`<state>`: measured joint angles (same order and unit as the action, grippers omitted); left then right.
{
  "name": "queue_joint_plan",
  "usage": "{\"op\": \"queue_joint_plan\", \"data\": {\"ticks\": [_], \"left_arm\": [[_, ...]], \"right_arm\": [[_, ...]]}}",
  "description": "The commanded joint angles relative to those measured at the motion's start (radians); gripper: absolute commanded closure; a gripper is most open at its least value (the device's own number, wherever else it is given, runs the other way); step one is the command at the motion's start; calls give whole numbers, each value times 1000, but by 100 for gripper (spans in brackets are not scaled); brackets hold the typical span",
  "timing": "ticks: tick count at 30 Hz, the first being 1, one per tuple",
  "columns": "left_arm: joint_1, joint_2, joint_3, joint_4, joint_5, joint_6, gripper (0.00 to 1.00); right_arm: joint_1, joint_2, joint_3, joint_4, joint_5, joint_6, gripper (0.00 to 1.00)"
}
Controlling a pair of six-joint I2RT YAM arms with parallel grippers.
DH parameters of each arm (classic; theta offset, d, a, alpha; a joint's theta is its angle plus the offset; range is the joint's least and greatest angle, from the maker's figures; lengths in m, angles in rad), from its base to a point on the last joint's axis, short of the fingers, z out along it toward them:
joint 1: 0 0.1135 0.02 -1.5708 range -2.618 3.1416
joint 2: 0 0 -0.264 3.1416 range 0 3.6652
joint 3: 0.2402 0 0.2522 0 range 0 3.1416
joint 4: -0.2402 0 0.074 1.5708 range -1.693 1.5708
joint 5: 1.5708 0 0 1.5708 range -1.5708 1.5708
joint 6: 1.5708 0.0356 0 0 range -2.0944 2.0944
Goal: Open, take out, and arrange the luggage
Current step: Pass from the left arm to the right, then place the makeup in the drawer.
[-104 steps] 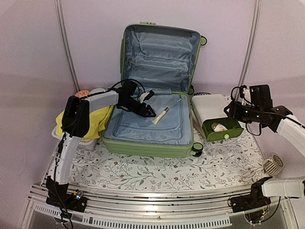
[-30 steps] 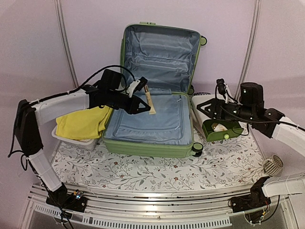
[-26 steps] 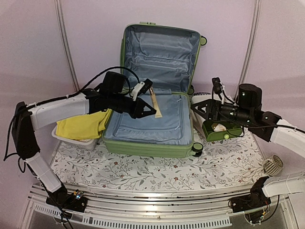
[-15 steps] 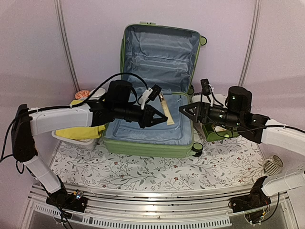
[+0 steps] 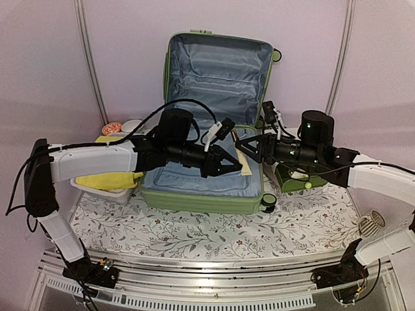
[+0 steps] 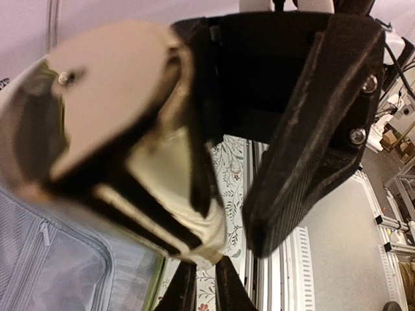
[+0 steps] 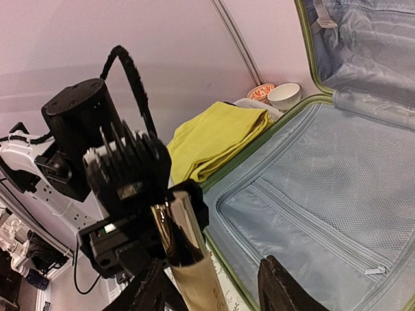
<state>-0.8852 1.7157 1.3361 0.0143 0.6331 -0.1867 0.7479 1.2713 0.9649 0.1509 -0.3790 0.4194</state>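
Note:
The luggage, a light-green hard-shell suitcase, lies open on the table with its lid upright against the back wall. Its grey-blue lining is bare. My left gripper reaches over the suitcase's right front part, shut on one end of a slim beige tube with a shiny gold cap. In the left wrist view my left gripper pinches the tube's pale end. My right gripper meets it from the right. In the right wrist view the right gripper stands open with the tube between its fingers.
A yellow cloth lies in a white basket left of the suitcase, with two small bowls behind it. A small green-and-white box sits right of the suitcase. A white round object lies on the floral mat.
My left arm lifted the tube off the lining and carried it right. My right arm swung left from the green box to meet it, its jaws narrowing around the tube.

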Motion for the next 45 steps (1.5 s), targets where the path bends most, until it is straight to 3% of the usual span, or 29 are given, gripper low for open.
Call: {"op": "queue_joint_plan", "data": {"ticks": [1,11,15,17,22,25,31,36,45], "left_arm": [[-30,32,61,-50,24,50,88],[-51,67,104,-98,-9,78,88],[-52,68,103,-100,-26,76,85],[-51,66,101,-99,-32,74,78],[-51,34,78,-86,-112,68,34],[-48,-18,52,-90,-176,93,27],[-35,-116,-9,-96,-318,138,26],[-15,-170,-58,-85,-364,145,26],[-2,-206,-97,-73,-386,133,27]], "right_arm": [[8,12,49,6,-26,-77,52],[8,-10,43,-7,-9,-102,75],[9,-35,21,-6,23,-100,91],[8,-50,11,-6,43,-96,92],[9,-104,-14,-40,139,-83,90],[8,-143,-15,-112,246,-91,90],[8,-259,-72,-217,524,-103,89],[-9,-320,-123,-310,838,17,88],[-125,-311,-144,-292,817,221,88]]}}
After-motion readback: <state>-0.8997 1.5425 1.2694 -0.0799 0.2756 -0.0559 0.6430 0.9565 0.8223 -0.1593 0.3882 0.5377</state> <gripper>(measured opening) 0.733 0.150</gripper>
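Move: The tube is already held near its crimped end in my left fingers; its middle lies about 2 cm forward, 2 cm right and 2 cm above that hand. From my right hand, whose half-open fingers straddle its cap end, the tube's middle is some 2 cm back, level sideways and 4 cm below. The open suitcase is centred about 15 cm ahead, 10 cm left and 22 cm below my right hand; the green drawer is about 10 cm ahead, 23 cm right and 20 cm below. I ease the tube a couple of centimetres right and back with my left hand while my right fingers close on its cap end. Then my left fingers open wide and let go, and that hand draws off left and up, about 6 cm leftward. My right hand carries the tube some 18 cm right and a little forward towards the green drawer, rising slightly then dipping, turning about 50 degrees clockwise. ##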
